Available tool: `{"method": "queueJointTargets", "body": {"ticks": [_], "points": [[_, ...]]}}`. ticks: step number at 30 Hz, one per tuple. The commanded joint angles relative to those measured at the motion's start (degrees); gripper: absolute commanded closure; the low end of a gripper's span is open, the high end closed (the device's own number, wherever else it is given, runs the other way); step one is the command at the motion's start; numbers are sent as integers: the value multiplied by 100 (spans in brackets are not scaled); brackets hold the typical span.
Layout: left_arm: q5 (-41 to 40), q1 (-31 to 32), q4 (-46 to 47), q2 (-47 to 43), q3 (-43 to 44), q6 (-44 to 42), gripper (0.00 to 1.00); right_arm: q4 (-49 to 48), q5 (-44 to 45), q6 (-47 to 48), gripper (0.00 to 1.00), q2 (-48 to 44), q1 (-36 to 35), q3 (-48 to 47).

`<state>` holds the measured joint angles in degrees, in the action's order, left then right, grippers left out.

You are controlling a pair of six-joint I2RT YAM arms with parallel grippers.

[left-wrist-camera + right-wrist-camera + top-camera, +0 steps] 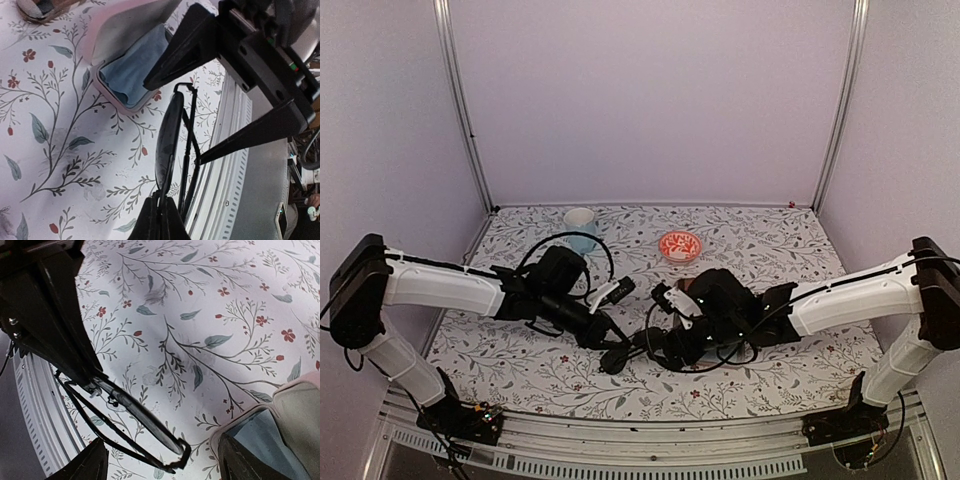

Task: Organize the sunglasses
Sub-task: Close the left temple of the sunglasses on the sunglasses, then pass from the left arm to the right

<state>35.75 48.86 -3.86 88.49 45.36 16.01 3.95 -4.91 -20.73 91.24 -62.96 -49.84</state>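
The black sunglasses (167,135) hang folded just above the flowered table, thin arms beside the dark lens. My left gripper (162,207) is shut on the bridge between the two lenses. In the right wrist view the same sunglasses (142,422) slant between my right gripper's (165,465) two fingers, which stand wide apart without touching them. That gripper is open. From above, both grippers meet at the table's near middle, left gripper (612,352) and right gripper (658,345). An open pink case (127,75) with a blue cloth inside lies just beyond the glasses.
A brown case (40,7) lies at the far corner of the left wrist view. A red patterned bowl (680,245) and a pale cup (581,228) stand at the back of the table. The table's ribbed front edge (235,165) runs close beside the glasses.
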Motion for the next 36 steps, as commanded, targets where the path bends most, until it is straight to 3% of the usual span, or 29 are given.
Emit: {"method": "queueJointTargets", "body": {"ticks": [1, 8, 17, 36], "points": [[566, 98, 270, -124, -63, -247, 100, -316, -584, 587, 21, -210, 79, 92], [743, 311, 272, -82, 22, -419, 100, -524, -1349, 887, 22, -135, 99, 133], [906, 432, 272, -69, 40, -609, 100, -905, -2375, 1056, 42, -110, 152, 308], [1017, 563, 315, 141, 112, -747, 100, -1006, -2603, 1002, 65, -143, 275, 429]]}}
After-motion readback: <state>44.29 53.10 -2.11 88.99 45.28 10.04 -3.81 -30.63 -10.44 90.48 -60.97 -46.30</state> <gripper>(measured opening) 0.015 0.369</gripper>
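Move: The left hand still pinches the sunglasses near the middle. From the right hand, the left temple's middle lies about 3 cm back, 4 cm left and 1 cm below; from the left hand, about 3 cm back, 4 cm right and 1 cm below. The open case stands some 5 cm ahead, 9 cm right and 8 cm below the right hand; the red bowl, roughly 28 cm ahead and 3 cm right. Both hands draw back about 5 cm as the right turns counter-clockwise, narrowing its fingers around temple and lens. ##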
